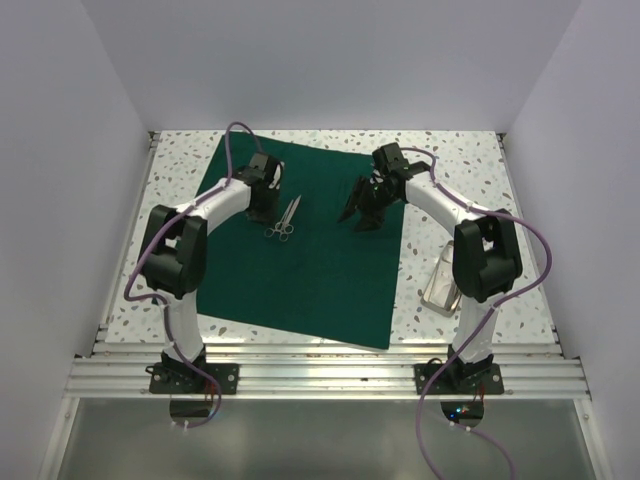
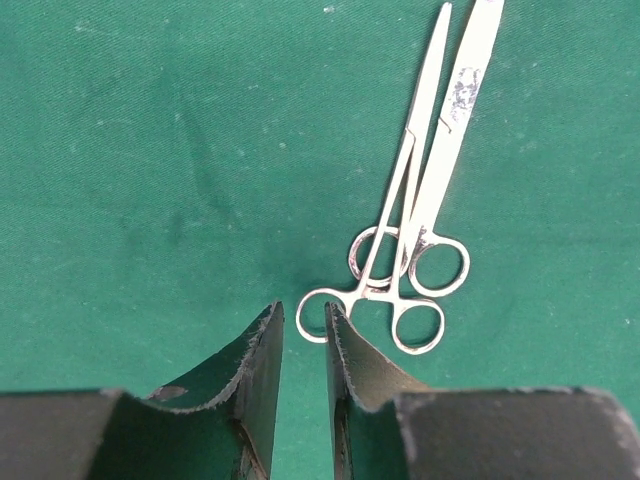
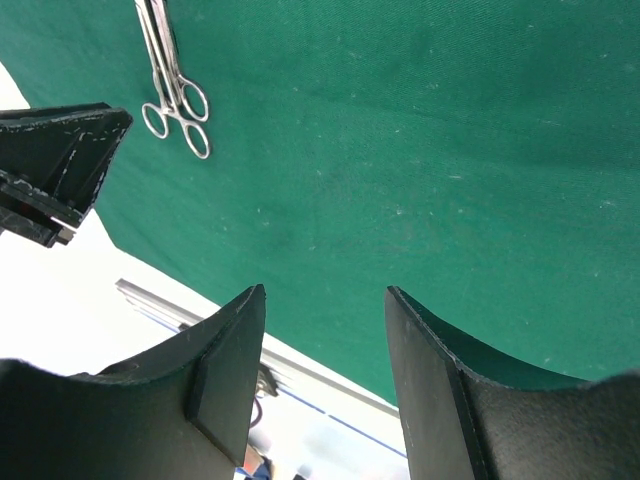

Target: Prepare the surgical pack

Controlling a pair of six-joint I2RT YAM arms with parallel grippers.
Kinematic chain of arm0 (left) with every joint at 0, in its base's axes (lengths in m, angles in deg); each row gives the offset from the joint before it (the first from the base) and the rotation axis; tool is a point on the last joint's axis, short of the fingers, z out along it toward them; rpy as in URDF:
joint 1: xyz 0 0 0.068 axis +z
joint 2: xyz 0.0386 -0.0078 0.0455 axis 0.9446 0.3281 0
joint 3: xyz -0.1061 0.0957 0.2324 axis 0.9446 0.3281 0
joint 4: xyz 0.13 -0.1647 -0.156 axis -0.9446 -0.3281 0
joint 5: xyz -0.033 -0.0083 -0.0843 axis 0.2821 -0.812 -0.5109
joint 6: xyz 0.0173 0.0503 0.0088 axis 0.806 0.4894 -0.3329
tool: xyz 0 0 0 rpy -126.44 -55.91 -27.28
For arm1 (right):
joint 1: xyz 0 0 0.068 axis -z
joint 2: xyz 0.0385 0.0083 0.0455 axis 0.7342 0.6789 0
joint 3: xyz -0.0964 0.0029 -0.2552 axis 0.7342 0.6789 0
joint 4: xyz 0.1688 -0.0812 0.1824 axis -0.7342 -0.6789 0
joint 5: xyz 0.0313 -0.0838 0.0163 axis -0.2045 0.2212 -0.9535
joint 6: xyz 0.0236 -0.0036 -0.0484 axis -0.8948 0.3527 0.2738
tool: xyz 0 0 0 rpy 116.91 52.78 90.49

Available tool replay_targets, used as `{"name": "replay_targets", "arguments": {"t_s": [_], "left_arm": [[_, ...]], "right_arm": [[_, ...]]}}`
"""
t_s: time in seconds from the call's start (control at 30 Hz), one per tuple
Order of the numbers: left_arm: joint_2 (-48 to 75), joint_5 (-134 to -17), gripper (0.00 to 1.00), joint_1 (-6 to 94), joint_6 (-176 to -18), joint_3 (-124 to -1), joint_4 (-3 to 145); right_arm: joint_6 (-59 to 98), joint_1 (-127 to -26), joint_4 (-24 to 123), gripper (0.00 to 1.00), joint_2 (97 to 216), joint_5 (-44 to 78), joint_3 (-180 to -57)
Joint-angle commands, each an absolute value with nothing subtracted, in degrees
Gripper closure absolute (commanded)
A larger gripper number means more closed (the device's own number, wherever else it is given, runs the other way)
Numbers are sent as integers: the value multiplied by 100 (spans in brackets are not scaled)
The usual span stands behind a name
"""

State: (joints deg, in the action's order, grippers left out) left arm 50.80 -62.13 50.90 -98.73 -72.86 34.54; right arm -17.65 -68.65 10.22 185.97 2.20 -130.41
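Observation:
The dark green drape [image 1: 320,270] lies flat on the speckled table. Steel scissors [image 2: 468,75] and a thinner ring-handled forceps [image 2: 400,190] lie crossed on it, left of its middle [image 1: 285,220]. My left gripper [image 1: 268,196] hovers just beside their ring handles, its jaws a narrow gap apart and empty [image 2: 302,312]. My right gripper [image 1: 360,212] is half open and empty above the drape's right part [image 3: 325,295]. The shiny metal tray [image 1: 440,285] sits off the drape at the right, partly behind my right arm. Gauze and sachet are out of view.
White walls enclose the table on three sides. An aluminium rail [image 1: 320,375] runs along the near edge by the arm bases. The right wrist view shows the left gripper [image 3: 50,170] and the instruments [image 3: 178,100] beyond it.

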Motion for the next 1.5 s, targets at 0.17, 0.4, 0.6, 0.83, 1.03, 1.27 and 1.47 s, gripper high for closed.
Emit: {"name": "replay_targets", "arguments": {"t_s": [0.17, 0.4, 0.6, 0.83, 1.03, 1.27, 1.47], "left_arm": [[5073, -6124, 76, 5124, -9903, -7158, 3536], [5037, -6168, 78, 5116, -9903, -7043, 3519], [5213, -6212, 76, 5107, -9876, -7043, 3545], [5380, -6089, 78, 5063, -9885, -6613, 3905], [5460, -6001, 95, 5072, -9911, -6691, 3905], [5038, -6167, 100, 5072, -9973, -7341, 3309], [4528, -7090, 100, 5072, -10227, -7676, 3133]], "right_arm": [[-1655, -6825, 976, 45, 18319, 60, -13032], [-1664, -6825, 1029, 45, 18354, 25, -13014], [-1664, -6825, 1029, 45, 18362, -1, -12988], [-1629, -6825, 1029, 45, 18371, 25, -12970], [-1629, -6825, 1029, 45, 18389, -1, -12952], [-1497, -6825, 880, 45, 18433, 104, -13189], [-1637, -6851, 1317, 40, 18705, -212, -13594]]}}
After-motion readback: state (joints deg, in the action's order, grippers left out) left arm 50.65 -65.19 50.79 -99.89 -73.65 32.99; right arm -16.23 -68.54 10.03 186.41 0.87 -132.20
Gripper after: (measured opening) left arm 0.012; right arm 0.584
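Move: The clamp, with finger rings, is the left hand's aim. Its left ring lies almost under the fingertips, about 3 cm down and 1 cm back, while the clamp's middle is some 4 cm ahead and 3 cm right of the hand. The scissors lie close alongside, their middle roughly 7 cm ahead and 5 cm to the right of the hand. From the right hand the clamp's middle is about 18 cm left, 6 cm ahead and 9 cm below. Down and slightly back, the left hand eases about 3 cm onto the clamp's left ring, its fingers straddling the rim, then shuts them fully and pinches the ring. It rises about 3 cm again, swinging almost 2 cm right towards the scissors as it lifts, with the wrist nearly unturned. ##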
